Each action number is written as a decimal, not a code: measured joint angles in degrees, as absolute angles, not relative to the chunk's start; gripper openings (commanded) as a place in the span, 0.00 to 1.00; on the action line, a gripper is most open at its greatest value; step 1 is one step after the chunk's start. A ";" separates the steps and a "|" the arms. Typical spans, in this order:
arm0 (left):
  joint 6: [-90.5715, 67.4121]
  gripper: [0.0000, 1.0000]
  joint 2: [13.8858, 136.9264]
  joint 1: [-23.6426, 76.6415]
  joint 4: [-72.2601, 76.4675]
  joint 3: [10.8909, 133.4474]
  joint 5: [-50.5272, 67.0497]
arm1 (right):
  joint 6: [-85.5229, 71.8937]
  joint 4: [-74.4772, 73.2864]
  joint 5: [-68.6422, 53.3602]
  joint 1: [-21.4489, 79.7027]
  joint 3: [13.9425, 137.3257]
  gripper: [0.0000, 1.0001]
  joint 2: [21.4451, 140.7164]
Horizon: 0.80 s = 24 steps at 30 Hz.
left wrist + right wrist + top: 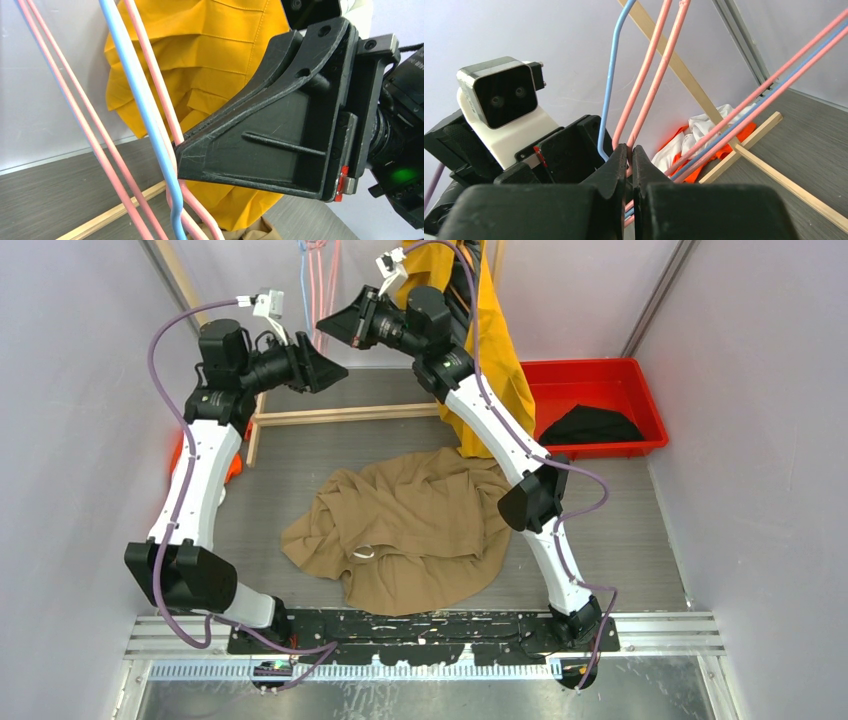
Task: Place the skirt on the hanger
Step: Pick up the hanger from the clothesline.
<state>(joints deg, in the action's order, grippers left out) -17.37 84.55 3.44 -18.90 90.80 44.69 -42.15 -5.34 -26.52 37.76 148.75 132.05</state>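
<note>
The skirt [410,530] is a tan cloth lying crumpled on the table between the arms; a corner of it [252,231] shows in the left wrist view. Pink and blue wire hangers [318,270] hang at the back. My right gripper [330,328] is raised to them and shut on a pink hanger [651,65], whose wire is pinched between the tips [629,150]. The blue hanger [611,65] hangs just left of it. My left gripper [335,375] faces the right one from the left, a little below it, with its fingers apart and nothing between them.
A yellow garment [495,350] hangs behind the right arm. A red bin [600,380] at the back right holds a black cloth [590,425]. A wooden rack frame [340,415] crosses the back. Orange and white cloth [704,135] lies at the left wall.
</note>
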 measured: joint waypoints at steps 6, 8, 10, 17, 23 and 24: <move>-17.43 0.67 83.50 2.52 -20.25 90.80 42.70 | -41.87 -4.69 -26.50 37.65 148.11 0.01 132.03; -17.54 0.94 83.22 2.28 -20.58 90.80 42.06 | -41.36 -4.84 -26.48 37.65 148.11 0.01 132.03; -17.69 1.00 82.96 1.93 -20.91 90.83 41.56 | -40.60 -5.15 -26.41 37.58 148.11 0.01 131.98; -19.49 0.99 82.24 0.36 -22.04 90.83 41.23 | -38.39 -7.51 -26.15 37.34 148.11 0.01 130.65; -20.47 0.99 80.51 -1.06 -22.63 90.83 41.10 | -37.04 -9.26 -25.78 37.06 147.37 0.01 128.86; -20.64 0.99 80.14 -1.41 -22.65 90.83 41.10 | -36.91 -9.34 -25.78 37.06 147.24 0.01 128.55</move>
<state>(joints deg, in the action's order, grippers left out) -20.64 80.14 -1.41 -22.65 90.83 41.10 -36.91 -9.34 -25.78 37.06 147.24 128.55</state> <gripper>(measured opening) 0.994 0.095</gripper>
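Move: The pink hanger's lower end is already pinched in the right fingertips, and lies about 5 cm ahead of the left hand at much the same height. From the right hand, the blue hanger hangs some 2 cm to the left and 1 cm back. The yellow skirt hangs roughly 22 cm to the right, about level in reach and 5 cm lower; the brown skirt lies 10 cm right, 20 cm back and some 44 cm below. Left hand opens wide, moving about 4 cm left; right, still pinching the pink hanger, draws 2 cm right. ##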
